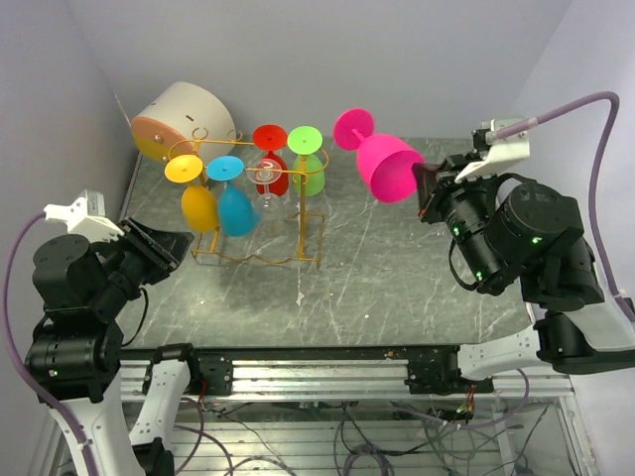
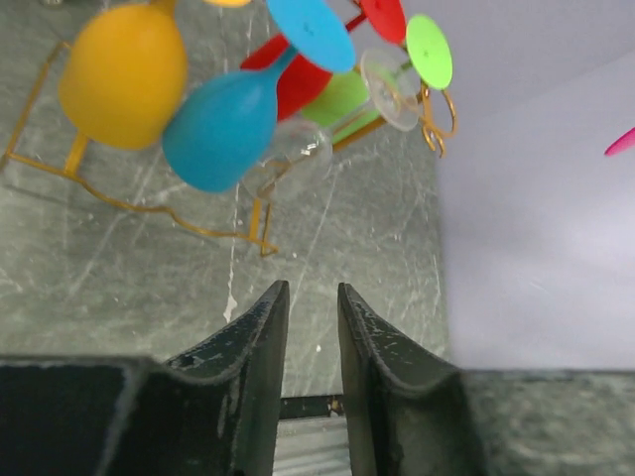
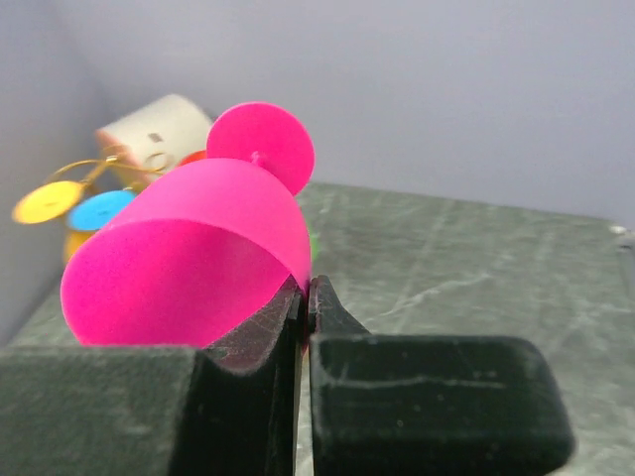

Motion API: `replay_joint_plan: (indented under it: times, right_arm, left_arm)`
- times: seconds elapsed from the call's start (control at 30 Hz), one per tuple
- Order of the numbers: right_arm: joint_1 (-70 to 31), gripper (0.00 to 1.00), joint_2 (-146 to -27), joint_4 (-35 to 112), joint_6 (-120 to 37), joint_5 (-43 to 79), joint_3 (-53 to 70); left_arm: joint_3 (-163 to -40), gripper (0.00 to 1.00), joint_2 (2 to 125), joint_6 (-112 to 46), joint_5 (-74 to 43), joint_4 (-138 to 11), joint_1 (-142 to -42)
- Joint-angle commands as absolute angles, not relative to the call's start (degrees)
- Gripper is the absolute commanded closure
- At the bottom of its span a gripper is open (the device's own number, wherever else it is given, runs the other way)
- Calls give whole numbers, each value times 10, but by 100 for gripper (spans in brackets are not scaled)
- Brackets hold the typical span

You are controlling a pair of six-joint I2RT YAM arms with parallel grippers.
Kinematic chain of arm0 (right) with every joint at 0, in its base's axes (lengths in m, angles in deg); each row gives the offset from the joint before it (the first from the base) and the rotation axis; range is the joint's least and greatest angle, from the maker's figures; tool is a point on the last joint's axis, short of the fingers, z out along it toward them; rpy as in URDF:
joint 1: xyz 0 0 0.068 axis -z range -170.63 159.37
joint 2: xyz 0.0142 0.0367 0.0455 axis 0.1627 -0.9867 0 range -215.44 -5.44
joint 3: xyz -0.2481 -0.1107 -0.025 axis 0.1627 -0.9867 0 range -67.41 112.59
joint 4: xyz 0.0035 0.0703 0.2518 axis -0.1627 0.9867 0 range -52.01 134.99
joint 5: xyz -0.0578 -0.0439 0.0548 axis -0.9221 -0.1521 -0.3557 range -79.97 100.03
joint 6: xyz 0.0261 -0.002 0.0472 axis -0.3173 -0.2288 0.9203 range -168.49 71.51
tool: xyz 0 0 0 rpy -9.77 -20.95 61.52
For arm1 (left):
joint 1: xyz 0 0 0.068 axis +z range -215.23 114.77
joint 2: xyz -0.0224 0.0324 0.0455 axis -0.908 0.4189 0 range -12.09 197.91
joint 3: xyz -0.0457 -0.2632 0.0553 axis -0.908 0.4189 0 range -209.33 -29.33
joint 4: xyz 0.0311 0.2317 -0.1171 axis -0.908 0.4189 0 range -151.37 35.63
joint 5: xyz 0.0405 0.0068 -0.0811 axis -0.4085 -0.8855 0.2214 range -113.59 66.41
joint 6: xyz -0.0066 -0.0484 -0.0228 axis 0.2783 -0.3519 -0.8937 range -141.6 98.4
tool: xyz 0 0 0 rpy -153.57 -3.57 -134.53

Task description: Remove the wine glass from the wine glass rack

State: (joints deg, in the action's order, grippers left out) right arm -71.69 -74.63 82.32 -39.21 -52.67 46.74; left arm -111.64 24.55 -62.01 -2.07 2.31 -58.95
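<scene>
The pink wine glass (image 1: 390, 164) hangs in the air to the right of the gold wire wine glass rack (image 1: 260, 259), clear of it, foot pointing toward the back wall. My right gripper (image 1: 429, 188) is shut on the glass's rim; in the right wrist view the fingers (image 3: 306, 283) pinch the bowl wall of the pink glass (image 3: 198, 248). My left gripper (image 1: 179, 243) is raised at the left of the rack, jaws slightly apart and empty (image 2: 312, 288). The rack (image 2: 149, 208) shows in the left wrist view with glasses on it.
The rack holds an orange glass (image 1: 198, 203), a blue glass (image 1: 236, 208), a red glass (image 1: 270, 169), a green glass (image 1: 308, 169) and a clear glass (image 1: 266, 185). A white-and-orange drum (image 1: 179, 119) lies behind the rack at the back left corner.
</scene>
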Motion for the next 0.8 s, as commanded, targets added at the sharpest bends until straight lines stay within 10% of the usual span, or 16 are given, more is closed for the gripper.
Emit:
replay_joint_plan:
  times: [0.0,0.13,0.3,0.5,0.77]
  right_arm:
    - [-718,100,-696,707,-517,-658,432]
    - [-782,100,-678,595,-622,-727,402]
    - [-958,100,-603,-50,-1108,-807,229]
    - [-1047,100,-610,595,-618,-877,391]
    - [-1057,100,-695,620,-657,-894,413]
  left_arm:
    - [-1168,61,263,-585,-85,26,-586]
    - [-1163,62,286,-592,-63,1,-586]
    - [-1151,63,294,-588,-54,-16,-586]
    - [-1138,64,284,-587,-56,-18,-586]
    - [-1123,64,266,-587,-69,-17,-586]
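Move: The right hand holds the pink wine glass by its rim, high up; the middle of the clear right part of the table lies about 17 cm ahead, 9 cm to its right and some 54 cm below. The green glass hangs roughly 19 cm ahead, 18 cm to its left, 26 cm lower; the rack's middle is 17 cm ahead, 32 cm left, 35 cm lower. From the left hand that clear table is about 20 cm ahead and 49 cm right, 39 cm down. Keeping the pink glass's rim pinched between its shut fingers, the right hand carries it quickly to the right, away from the rack, about 11 cm in all after easing back a centimetre at the end. It rises some 3 cm on the way while the wrist turns around 10 degrees clockwise. The empty left hand edges 2 cm forward, fingers still part-open. ##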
